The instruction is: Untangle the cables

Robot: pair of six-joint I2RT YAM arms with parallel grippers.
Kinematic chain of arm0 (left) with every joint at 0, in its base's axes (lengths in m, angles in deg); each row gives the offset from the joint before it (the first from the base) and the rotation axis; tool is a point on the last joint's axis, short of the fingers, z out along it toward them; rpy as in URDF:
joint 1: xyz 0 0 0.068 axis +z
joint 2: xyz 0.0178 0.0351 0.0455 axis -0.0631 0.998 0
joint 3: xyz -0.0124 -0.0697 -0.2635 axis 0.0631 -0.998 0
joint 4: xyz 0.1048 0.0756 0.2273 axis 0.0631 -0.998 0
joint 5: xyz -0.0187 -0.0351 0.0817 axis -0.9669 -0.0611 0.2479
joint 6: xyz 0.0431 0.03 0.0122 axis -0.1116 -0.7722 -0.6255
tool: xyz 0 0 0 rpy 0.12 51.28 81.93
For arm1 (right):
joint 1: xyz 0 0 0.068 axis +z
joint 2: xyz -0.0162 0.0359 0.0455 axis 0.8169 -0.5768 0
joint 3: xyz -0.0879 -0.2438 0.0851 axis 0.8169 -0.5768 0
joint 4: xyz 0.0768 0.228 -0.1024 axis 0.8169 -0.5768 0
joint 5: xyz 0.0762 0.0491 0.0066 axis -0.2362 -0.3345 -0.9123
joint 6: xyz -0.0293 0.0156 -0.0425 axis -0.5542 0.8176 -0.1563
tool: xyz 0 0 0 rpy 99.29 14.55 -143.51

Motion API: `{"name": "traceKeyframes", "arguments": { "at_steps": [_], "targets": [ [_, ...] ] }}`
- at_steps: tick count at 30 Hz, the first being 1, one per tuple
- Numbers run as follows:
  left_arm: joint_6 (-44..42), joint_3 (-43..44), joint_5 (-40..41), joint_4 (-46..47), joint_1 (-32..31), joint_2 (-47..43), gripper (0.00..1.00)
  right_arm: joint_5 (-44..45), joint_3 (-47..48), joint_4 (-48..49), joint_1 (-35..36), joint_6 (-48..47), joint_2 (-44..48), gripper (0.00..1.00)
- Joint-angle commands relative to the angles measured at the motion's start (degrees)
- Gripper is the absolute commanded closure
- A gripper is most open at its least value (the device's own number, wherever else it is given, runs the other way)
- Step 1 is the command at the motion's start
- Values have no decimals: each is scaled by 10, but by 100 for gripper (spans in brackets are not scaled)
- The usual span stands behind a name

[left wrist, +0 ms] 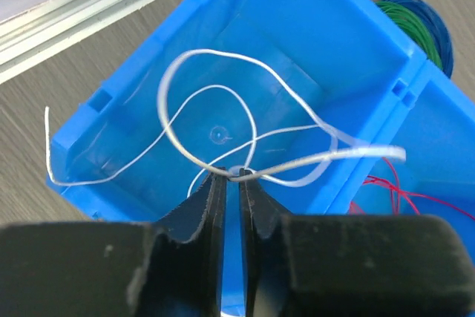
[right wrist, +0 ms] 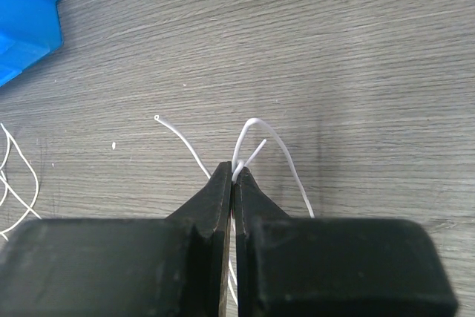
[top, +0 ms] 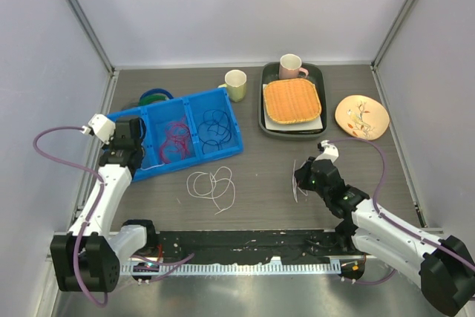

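A blue tray [top: 194, 102] has three compartments. Red cables [top: 176, 141] lie in the middle one and dark blue cables [top: 216, 128] in the right one. My left gripper [top: 138, 139] hangs over the left compartment [left wrist: 297, 42], just opening on a looped white cable [left wrist: 211, 52]. Red strands [left wrist: 386, 187] show beyond the divider. A loose tangle of white cable [top: 211, 183] lies on the table in front of the tray. My right gripper [top: 300, 180] is low over the table, shut [right wrist: 234, 170] on another short white cable [right wrist: 256, 119].
A green-and-blue coiled band [top: 154, 97] lies behind the tray's left end. A cream cup [top: 236, 84], a dark tray [top: 265, 120] with a woven mat and a pink cup [top: 290, 67], and a patterned plate [top: 361, 116] stand at the back right. Walls close in both sides.
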Motion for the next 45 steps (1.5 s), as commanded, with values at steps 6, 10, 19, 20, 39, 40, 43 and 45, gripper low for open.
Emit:
{"name": "traceKeyframes", "arguments": {
  "at_steps": [6, 10, 19, 20, 39, 40, 43, 45],
  "targets": [
    [31, 40, 6, -67, 4, 27, 49, -10, 2, 27, 2, -14, 9, 97],
    [8, 56, -45, -63, 4, 10, 19, -16, 6, 29, 1, -17, 3, 97],
    [-41, 54, -232, -41, 3, -112, 0, -98, 10, 85, 2, -44, 16, 99],
    [-43, 47, -282, -36, 0, -120, 0, -111, 12, 92, 2, -45, 17, 99],
    [-146, -80, -645, 415, -396, -40, 0, -172, 155, 87, 43, 142, -24, 99],
    [-144, -84, -625, 423, -410, -35, 0, -160, 154, 88, 48, 161, -27, 99],
    [-134, -78, -592, 445, -436, 1, 0, -119, 130, 151, 67, 225, -32, 99],
    [-144, -70, -587, 439, -448, 36, 0, -106, 119, 203, 84, 247, -39, 99]
  ]
}}
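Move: The left hand still holds a white cable over the tray's left compartment, whose middle lies about 3 cm ahead, 3 cm left and 11 cm below; the red cable is some 15 cm right and 1 cm ahead. The right hand's white cable hangs about 55 cm right of the left hand, 9 cm back and 10 cm lower. That cable sits right at the right fingers, and the loose white cable lies 28 cm left of them, 2 cm back and 5 cm down. Left hand opens, freeing its cable, and swings right some 38 cm towards the cable the right hand raises leftward. ##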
